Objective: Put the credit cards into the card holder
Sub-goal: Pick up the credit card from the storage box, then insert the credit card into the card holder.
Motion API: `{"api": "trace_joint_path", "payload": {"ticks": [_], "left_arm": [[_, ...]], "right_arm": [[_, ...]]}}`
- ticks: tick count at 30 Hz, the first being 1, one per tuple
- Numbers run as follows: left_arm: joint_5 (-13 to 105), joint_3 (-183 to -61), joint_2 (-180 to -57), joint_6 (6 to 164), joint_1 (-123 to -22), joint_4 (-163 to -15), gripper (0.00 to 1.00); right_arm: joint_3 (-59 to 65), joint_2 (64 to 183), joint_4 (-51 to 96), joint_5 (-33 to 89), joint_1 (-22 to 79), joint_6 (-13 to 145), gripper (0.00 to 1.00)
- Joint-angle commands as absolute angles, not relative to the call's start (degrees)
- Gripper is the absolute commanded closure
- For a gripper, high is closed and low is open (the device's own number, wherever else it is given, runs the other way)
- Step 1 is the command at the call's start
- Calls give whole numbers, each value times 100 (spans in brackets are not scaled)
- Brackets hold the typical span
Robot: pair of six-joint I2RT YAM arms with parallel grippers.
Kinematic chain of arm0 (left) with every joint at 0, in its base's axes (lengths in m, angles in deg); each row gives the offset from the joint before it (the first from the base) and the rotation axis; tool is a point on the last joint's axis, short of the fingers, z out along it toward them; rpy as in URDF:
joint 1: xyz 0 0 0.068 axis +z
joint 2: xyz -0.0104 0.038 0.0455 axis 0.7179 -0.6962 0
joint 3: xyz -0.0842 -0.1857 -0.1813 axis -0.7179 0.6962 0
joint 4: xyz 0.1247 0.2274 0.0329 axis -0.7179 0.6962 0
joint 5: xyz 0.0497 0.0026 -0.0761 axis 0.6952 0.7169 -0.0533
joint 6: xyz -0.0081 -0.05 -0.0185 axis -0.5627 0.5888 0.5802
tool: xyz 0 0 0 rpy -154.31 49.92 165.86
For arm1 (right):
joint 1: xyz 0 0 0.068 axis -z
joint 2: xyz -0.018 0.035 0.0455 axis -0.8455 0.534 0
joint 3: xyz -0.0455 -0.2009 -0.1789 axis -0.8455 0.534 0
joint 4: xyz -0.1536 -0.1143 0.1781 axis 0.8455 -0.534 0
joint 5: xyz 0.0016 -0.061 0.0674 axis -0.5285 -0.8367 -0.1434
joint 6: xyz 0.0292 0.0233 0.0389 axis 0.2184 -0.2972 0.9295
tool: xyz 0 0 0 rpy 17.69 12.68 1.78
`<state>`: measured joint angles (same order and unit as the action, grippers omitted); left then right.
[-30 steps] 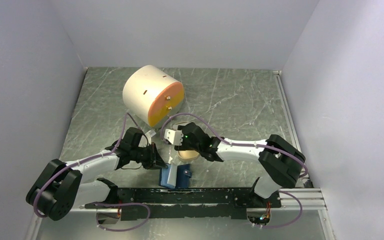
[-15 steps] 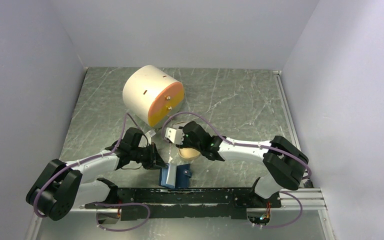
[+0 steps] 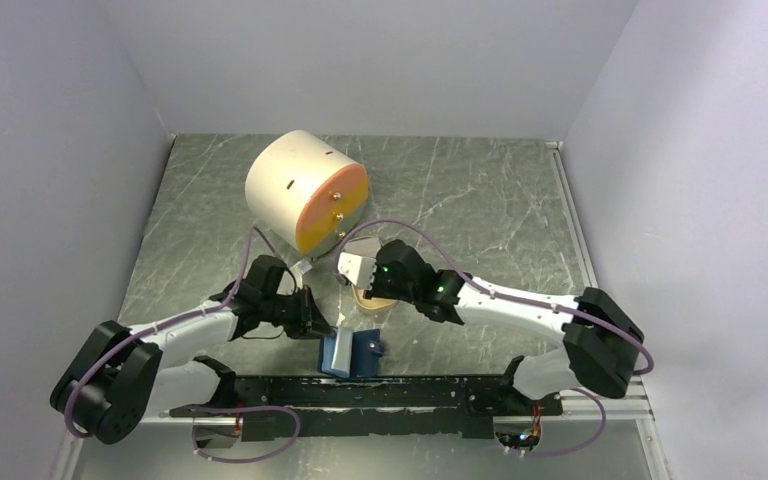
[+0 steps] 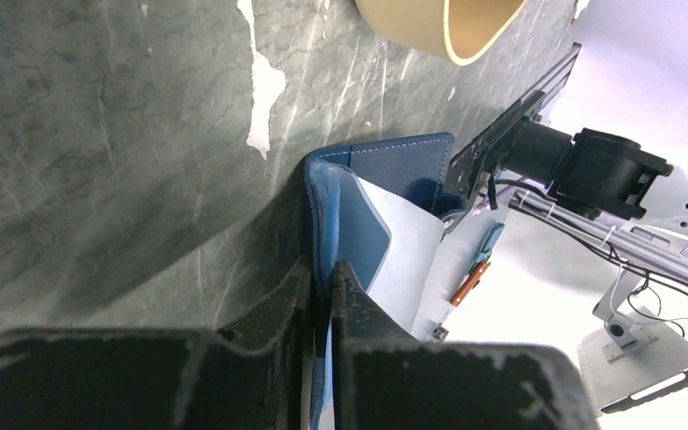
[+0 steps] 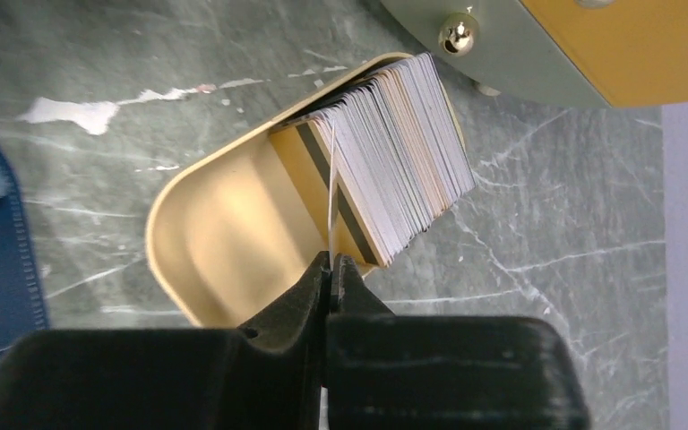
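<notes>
The credit cards (image 5: 408, 152) stand as a tight whitish stack on edge in a tan oval dish (image 5: 210, 242). My right gripper (image 5: 331, 262) is shut on one thin card (image 5: 331, 202) at the near side of that stack. The card holder (image 4: 358, 219), dark blue with a lighter blue inside, stands open on the table, a white sheet showing in it. My left gripper (image 4: 323, 269) is shut on its upright flap. In the top view the card holder (image 3: 348, 352) sits near the front edge, left gripper (image 3: 315, 318) beside it, right gripper (image 3: 360, 282) over the dish (image 3: 375, 303).
A big cream cylinder (image 3: 305, 190) with an orange face lies behind the dish; its brass knob (image 5: 457, 34) is close above the cards. A black rail (image 3: 380, 392) runs along the near edge. Grey walls enclose the marbled table.
My right gripper has closed from wide open onto one card, and its arm has shifted a little right. The left arm and the card holder have not moved.
</notes>
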<state>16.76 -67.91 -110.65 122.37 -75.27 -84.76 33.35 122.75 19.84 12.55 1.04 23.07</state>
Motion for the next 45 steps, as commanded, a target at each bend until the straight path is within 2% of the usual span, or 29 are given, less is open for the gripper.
{"api": "trace_joint_path", "payload": {"ticks": [1, 5, 12, 18, 26, 45], "left_arm": [[1592, -7019, -10963, 12284, -7586, -8413, 91], [1658, -7055, -10941, 12489, -7663, -8566, 91], [1951, -7131, -11034, 12860, -7913, -8793, 91], [2381, -7665, -11060, 12685, -8217, -8056, 91], [2591, -7685, -10947, 12767, -8322, -7905, 91], [2428, -7463, -11133, 12777, -8332, -8251, 91]], "right_arm": [[3223, 11772, 1593, 1747, 30, 3025, 100], [2979, 11301, 1390, 1895, -52, 4670, 100], [2883, 11058, 912, 1600, -409, 9257, 100], [3152, 11154, 1024, 1370, -934, 11340, 100], [3386, 11431, 1134, 1094, -1230, 12279, 100], [4009, 11033, 660, 611, -1253, 12382, 100]]}}
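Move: My right hand already pinches a card above the storage box: the card holder's middle lies about 16 cm back, 5 cm to the left and 7 cm below. The remaining cards stand about 4 cm ahead and 2 cm left, roughly 6 cm down, and the box's middle is level with the hand, 2 cm left, 7 cm down. My left hand holds the card holder's edge: its middle is about 4 cm back, 4 cm right and 2 cm lower. With the card still pinched, I lift my right hand about 7 cm clear of the box, swing it some 13 cm back and a little left towards the card holder, then sink to about starting height, rolling a quarter turn clockwise as seen along the fingers. My left hand keeps its pinch and carries the holder's edge some 3 cm to the right and slightly up to meet the card. ##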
